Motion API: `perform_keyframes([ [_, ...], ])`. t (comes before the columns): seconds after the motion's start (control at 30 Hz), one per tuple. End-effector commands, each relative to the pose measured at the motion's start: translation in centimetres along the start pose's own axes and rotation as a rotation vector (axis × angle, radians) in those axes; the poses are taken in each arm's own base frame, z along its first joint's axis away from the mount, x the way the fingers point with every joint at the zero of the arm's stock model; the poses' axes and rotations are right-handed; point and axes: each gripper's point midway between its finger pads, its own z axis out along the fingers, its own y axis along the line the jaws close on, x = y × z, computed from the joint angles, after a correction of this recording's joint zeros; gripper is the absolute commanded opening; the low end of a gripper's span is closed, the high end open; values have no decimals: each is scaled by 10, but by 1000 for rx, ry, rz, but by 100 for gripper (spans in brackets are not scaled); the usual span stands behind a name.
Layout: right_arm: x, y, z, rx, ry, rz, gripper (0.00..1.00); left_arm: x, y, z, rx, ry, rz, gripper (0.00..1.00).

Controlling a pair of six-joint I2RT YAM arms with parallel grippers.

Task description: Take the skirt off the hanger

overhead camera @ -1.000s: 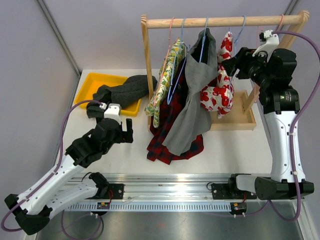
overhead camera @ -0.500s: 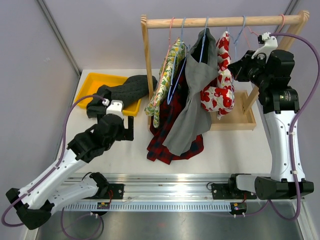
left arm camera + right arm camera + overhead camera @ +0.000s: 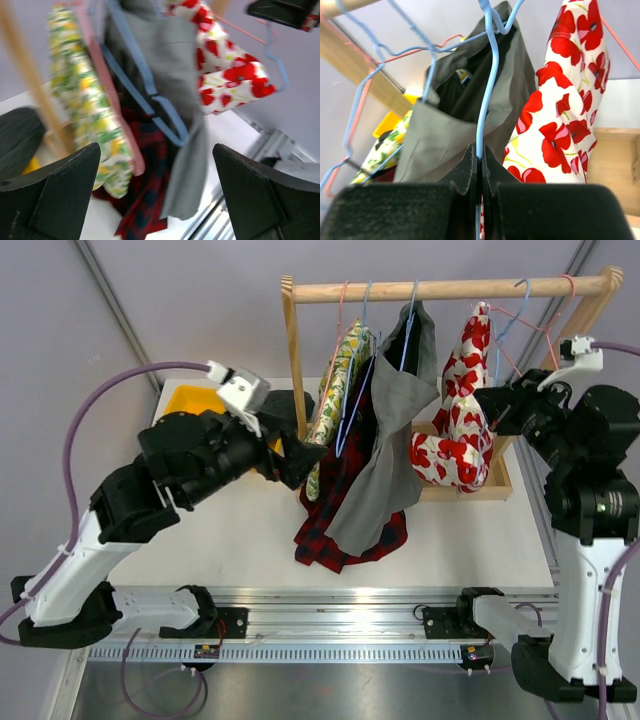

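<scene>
The skirt (image 3: 455,430), white with red flowers, hangs on a thin blue hanger (image 3: 520,290) whose hook sits at the right part of the wooden rail (image 3: 450,285). My right gripper (image 3: 497,410) is beside the skirt, shut on the hanger's blue wire (image 3: 487,75); in the right wrist view the gripper (image 3: 480,155) pinches it just left of the skirt (image 3: 570,100). The left gripper (image 3: 290,460) hovers open in front of the rack's left post. Its wrist view shows the open gripper (image 3: 157,195) empty, with the skirt (image 3: 225,75) farther back.
Other clothes hang on the rail: a yellow-green floral piece (image 3: 335,390), a grey garment (image 3: 390,440) and a red plaid one (image 3: 340,500) reaching the table. A yellow tray (image 3: 190,400) with a dark garment sits back left, partly behind my left arm.
The right gripper shut on the blue hanger and drew it and the skirt rightward along the rail. The left arm rose and swung right toward the rack.
</scene>
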Motion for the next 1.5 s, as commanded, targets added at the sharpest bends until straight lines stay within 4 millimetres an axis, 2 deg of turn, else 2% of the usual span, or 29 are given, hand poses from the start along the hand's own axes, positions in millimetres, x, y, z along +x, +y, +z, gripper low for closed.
perform_keyframes([
  [0.0,-11,19,-24,-55,-60,28,0,-1,-72,30,262,-12,107,99],
  [0.07,-11,25,-35,-69,-69,40,0,-4,-95,40,316,-34,134,99],
  [0.1,-11,27,-38,-74,-69,44,0,8,-114,53,354,-11,167,99],
  [0.17,-10,32,-48,-83,-71,58,0,3,-143,59,431,-39,182,99],
  [0.23,-7,37,-55,-99,-63,70,0,6,-164,75,475,-42,190,99],
  [0.33,-5,44,-66,-123,-63,92,0,6,-196,88,559,-67,191,99],
  [0.47,-4,51,-78,-145,-75,110,0,11,-213,101,600,-73,187,99],
  [0.57,-7,55,-87,-152,-91,109,0,14,-217,109,602,-80,189,99],
  [0.73,-14,62,-94,-172,-108,112,0,45,-219,128,595,-21,217,99],
  [0.87,-22,67,-99,-182,-127,110,0,64,-229,125,663,42,214,97],
  [1.0,-27,67,-99,-174,-137,104,0,81,-233,117,712,103,193,84],
  [1.03,-29,67,-100,-176,-142,102,0,78,-231,113,715,95,189,79],
  [1.07,-29,67,-100,-174,-145,102,0,89,-228,114,707,117,189,60],
  [1.13,-30,67,-101,-170,-148,103,0,91,-226,113,697,111,176,34],
  [1.17,-30,66,-100,-169,-149,102,0,96,-223,110,692,118,172,24],
  [1.2,-30,66,-100,-168,-148,103,0,96,-222,110,688,118,161,0],
  [1.37,-29,61,-98,-147,-150,95,0,92,-218,100,690,95,130,0],
  [1.47,-34,56,-98,-112,-166,71,0,105,-213,91,668,134,126,0],
])
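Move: The right hand already holds the blue hanger, and the red-flowered skirt on it hangs about 5 cm ahead of that hand, 4 cm to its left and 6 cm lower. From the open left hand the red-flowered skirt's middle is some 26 cm to the right, 4 cm ahead and 5 cm below. In between hangs the grey skirt, about 12 cm right, 4 cm ahead and 8 cm down; the lemon-print skirt is roughly 3 cm right, 8 cm ahead and 8 cm down. The left fingers shut on the lower, near edge of the red-flowered skirt and pinch it, after the hand sweeps about 25 cm right, some 10 cm back and somewhat down across the near side of the grey skirt, turning about 40 degrees clockwise. The right hand keeps its grip on the blue hanger and draws it back about 10 cm, then nearly stops. ##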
